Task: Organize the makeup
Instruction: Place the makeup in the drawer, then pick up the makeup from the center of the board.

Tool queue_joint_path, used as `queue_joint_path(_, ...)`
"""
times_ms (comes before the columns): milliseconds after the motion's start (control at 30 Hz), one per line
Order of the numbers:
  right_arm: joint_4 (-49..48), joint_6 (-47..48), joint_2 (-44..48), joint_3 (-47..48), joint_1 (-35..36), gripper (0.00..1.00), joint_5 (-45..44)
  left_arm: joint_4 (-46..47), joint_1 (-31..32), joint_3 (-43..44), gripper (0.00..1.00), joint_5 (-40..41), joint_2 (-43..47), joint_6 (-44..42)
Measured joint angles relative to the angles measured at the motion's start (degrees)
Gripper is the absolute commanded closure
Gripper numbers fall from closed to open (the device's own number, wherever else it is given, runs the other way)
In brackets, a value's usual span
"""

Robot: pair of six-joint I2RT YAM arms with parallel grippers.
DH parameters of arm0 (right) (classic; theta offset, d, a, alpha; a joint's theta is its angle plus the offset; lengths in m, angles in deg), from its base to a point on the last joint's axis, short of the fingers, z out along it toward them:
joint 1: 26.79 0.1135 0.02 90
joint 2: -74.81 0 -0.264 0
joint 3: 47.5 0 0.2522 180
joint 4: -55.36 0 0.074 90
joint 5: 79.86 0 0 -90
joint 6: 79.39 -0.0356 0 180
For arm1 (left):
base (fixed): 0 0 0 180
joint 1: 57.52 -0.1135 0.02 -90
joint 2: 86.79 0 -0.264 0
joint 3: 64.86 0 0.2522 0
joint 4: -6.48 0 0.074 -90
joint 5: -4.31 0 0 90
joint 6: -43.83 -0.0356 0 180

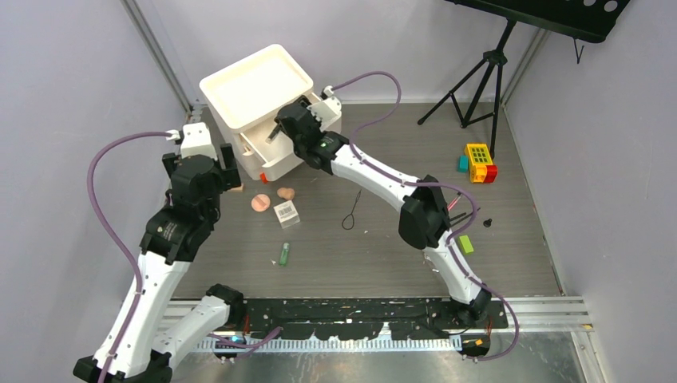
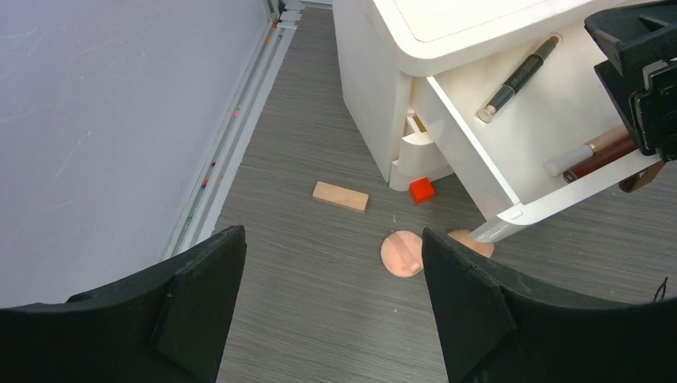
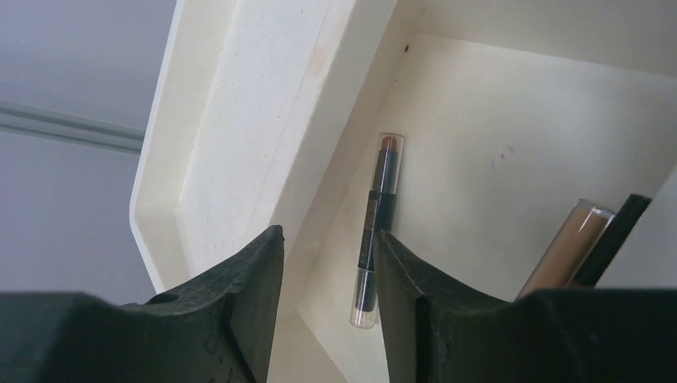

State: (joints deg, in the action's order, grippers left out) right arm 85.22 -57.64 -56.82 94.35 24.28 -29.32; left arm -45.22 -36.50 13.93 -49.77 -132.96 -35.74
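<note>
The white drawer box (image 1: 255, 88) stands at the back with its drawer (image 2: 479, 159) pulled out. My right gripper (image 3: 327, 239) hovers open over the drawer. A thin black pencil with a clear cap (image 3: 379, 211) lies on the drawer floor just inside the right finger, free of both pads. A beige tube (image 3: 571, 239) and a dark pencil (image 3: 616, 231) lie nearer the drawer's front. On the table are a pink round puff (image 2: 401, 254), a peach sponge (image 1: 285, 193), a clear barcoded box (image 1: 287, 211) and a green tube (image 1: 284, 254). My left gripper (image 2: 334, 235) hangs open and empty above the table, left of the puff.
A small wooden block (image 2: 341, 196) and a red cube (image 2: 421, 190) lie by the box's foot. Toy blocks (image 1: 479, 162) sit at the far right, a green block (image 1: 465, 244) beside the right arm, a black cord loop (image 1: 351, 215) mid-table. A tripod (image 1: 479, 80) stands behind.
</note>
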Motion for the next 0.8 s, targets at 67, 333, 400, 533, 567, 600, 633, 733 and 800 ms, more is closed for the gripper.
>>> queue_joint_path(67,-1.2,2.6,0.2,-0.4,-0.1,0.5,0.7,0.0,-0.2,-0.1,0.17,0.0,-0.1,0.0)
queue_joint_path(333,-6.1,19.6,14.3,-16.1,-0.2,0.49,5.2,0.0,-0.5,-0.2,0.17,-0.5,-1.1,0.2)
queue_joint_path(400,-6.2,24.3,22.5,-23.4,-0.4,0.49,5.8,0.0,-0.6,-0.2,0.17,-0.9,-1.7,0.3)
queue_joint_path(533,-4.5,30.8,40.2,-35.6,-1.5,0.49,6.5,0.0,-1.3,-0.2,0.18,-1.3,-2.4,0.9)
queue_joint_path(567,-3.9,31.9,44.7,-38.2,-2.3,0.49,6.6,-0.1,-1.4,-0.2,0.18,-1.3,-2.4,0.9)
queue_joint_path(600,-3.1,32.7,48.8,-40.6,-3.4,0.49,6.4,-0.1,-1.6,-0.2,0.18,-1.3,-2.4,1.1)
queue_joint_path(633,-2.3,33.4,52.3,-42.7,-4.3,0.49,6.3,-0.1,-1.6,-0.3,0.17,-1.3,-2.4,1.1)
queue_joint_path(733,1.6,34.6,61.2,-49.7,-7.3,0.49,5.4,-0.1,-1.7,-0.4,0.18,-1.3,-2.4,1.1)
queue_joint_path(800,4.7,34.8,64.4,-53.5,-8.2,0.49,4.8,-0.1,-1.9,-0.6,0.18,-1.3,-2.6,1.1)
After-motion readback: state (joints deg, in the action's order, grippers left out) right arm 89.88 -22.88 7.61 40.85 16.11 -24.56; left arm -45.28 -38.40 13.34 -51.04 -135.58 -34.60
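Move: The small white tube out on the table, seemingly next in line, lies about 23 cm to the right hand's right, 8 cm back and some 25 cm below. The dark pen, already let go in the open drawer, is some 7 cm below this hand, 2 cm ahead and 1 cm left; the brown and white tubes along the drawer front are 4 cm back and 4 cm right. The scissors lie 15 cm back and 14 cm right. From the left hand the white tube is about 15 cm ahead, 39 cm right. The dark pen is left behind in the drawer as the empty right hand lifts clear, then sweeps fast about 27 cm to the right and 15 cm back, over the drawer front and out above the open table. It rises some 13 cm, dips about 3 cm at the end, and rolls nearly 30 degrees, right side up, fingers staying half open. ##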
